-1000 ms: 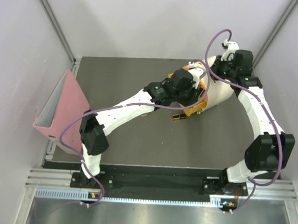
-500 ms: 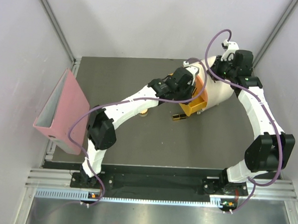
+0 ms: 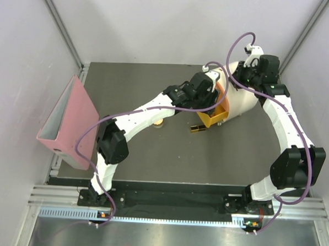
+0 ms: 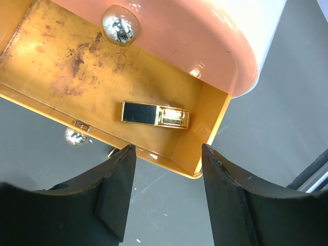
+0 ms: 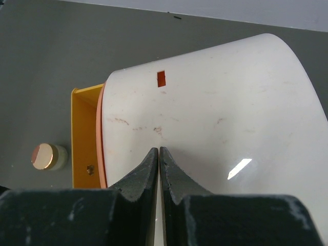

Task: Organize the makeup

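Note:
The cream box [image 3: 244, 104] stands at the back right with an orange-yellow drawer [image 3: 220, 118] pulled open. In the left wrist view a black-and-gold case [image 4: 155, 114] lies inside the drawer [image 4: 61, 66]. My left gripper [image 4: 166, 154] is open and empty, hovering just above the drawer's front corner; it also shows in the top view [image 3: 212, 96]. A second black-and-gold case [image 3: 198, 128] lies on the table in front of the drawer. The round peach-tan compact [image 3: 159, 123] sits on the table under my left forearm. My right gripper [image 5: 159, 152] is shut and empty, its tips on the cream box's top [image 5: 215, 107]. The peach tubes are out of view.
A pink binder [image 3: 69, 123] leans at the table's left edge. Two silver knobs [image 4: 119, 25] show on the drawer fronts. The right wrist view shows the drawer's side [image 5: 84, 133] and the round compact [image 5: 45, 156] beside it. Grey walls enclose the table.
My left forearm has swung back and toward the drawer, uncovering the round compact on the table. The left gripper stays over the open drawer. The right arm has not moved.

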Controlling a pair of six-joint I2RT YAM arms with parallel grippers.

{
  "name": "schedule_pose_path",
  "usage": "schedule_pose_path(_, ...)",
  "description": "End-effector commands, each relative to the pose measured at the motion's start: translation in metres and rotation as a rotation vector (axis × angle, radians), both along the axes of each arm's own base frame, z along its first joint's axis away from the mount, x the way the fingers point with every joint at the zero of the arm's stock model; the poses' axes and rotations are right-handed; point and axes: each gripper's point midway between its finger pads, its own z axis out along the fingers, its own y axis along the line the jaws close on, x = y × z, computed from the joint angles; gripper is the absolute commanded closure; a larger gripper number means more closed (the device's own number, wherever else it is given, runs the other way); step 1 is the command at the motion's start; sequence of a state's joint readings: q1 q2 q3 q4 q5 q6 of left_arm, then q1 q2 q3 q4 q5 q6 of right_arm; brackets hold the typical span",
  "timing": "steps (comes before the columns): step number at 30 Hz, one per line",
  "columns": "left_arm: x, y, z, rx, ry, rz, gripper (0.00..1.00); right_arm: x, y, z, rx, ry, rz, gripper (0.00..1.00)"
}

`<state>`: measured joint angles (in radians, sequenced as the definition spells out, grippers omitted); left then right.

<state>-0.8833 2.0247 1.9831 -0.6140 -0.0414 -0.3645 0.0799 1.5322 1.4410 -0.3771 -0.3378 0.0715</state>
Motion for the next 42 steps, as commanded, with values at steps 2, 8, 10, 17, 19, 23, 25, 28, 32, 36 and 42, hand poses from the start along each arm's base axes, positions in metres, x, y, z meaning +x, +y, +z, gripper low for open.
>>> schedule_pose_path(2, 0.002, 0.009, 0.051, -0.06, -0.096, 0.027, 0.41, -0.061, -0.012, -0.111, -0.064, 0.453, -0.017, 0.95)
schedule_pose_path(8, -0.013, 0.04, 0.045, -0.027, -0.106, 0.038, 0.42, -0.06, -0.012, -0.114, -0.057, 0.458, -0.021, 0.95)
schedule_pose_path(10, -0.023, 0.055, 0.054, -0.046, -0.133, 0.034, 0.42, -0.06, -0.012, -0.114, -0.056, 0.457, -0.023, 0.95)
schedule_pose_path(17, -0.052, 0.099, 0.006, 0.019, -0.112, 0.021, 0.1, -0.058, -0.012, -0.116, -0.053, 0.462, -0.023, 0.95)
schedule_pose_path(19, -0.057, 0.103, -0.014, 0.046, -0.081, 0.005, 0.04, -0.058, -0.011, -0.117, -0.054, 0.463, -0.022, 0.95)
schedule_pose_path(23, -0.054, 0.107, -0.051, 0.099, -0.025, -0.014, 0.01, -0.057, -0.011, -0.118, -0.051, 0.467, -0.024, 0.95)
schedule_pose_path(25, -0.054, 0.104, -0.076, 0.12, 0.01, -0.044, 0.01, -0.057, -0.011, -0.119, -0.051, 0.468, -0.024, 0.95)
schedule_pose_path(28, -0.055, 0.096, -0.1, 0.096, 0.053, -0.122, 0.01, -0.057, -0.011, -0.121, -0.051, 0.472, -0.025, 0.95)
schedule_pose_path(32, -0.052, 0.083, -0.118, 0.065, 0.032, -0.194, 0.01, -0.058, -0.011, -0.122, -0.051, 0.475, -0.027, 0.95)
schedule_pose_path(36, -0.05, 0.073, -0.135, 0.05, 0.034, -0.226, 0.01, -0.059, -0.012, -0.123, -0.057, 0.475, -0.029, 0.94)
schedule_pose_path(42, -0.047, 0.055, -0.145, 0.0, 0.06, -0.25, 0.01, -0.058, -0.013, -0.124, -0.059, 0.483, -0.033, 0.94)
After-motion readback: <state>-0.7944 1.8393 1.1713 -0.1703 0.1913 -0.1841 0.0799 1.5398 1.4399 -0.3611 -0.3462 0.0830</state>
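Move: The black-and-gold case still on the table lies about 4 cm to the left hand's left, level with it fore and aft, and 18 cm below. The matching case already in the open yellow drawer is about 6 cm ahead and 14 cm down. The cream jar stands roughly 21 cm left and 2 cm ahead, also on the table. From the right hand, the table case is some 10 cm back, 14 cm left and 24 cm below. Heading for the loose case on the table, the empty left hand backs out from over the drawer, going about 11 cm left and 6 cm back at nearly one height. It then drops some 16 cm beside the case, easing a little right again near the bottom. The fingers spread from half to fully open, the wrist turning about 10 degrees clockwise and the fingertips tipping slightly down; no touch is seen. ##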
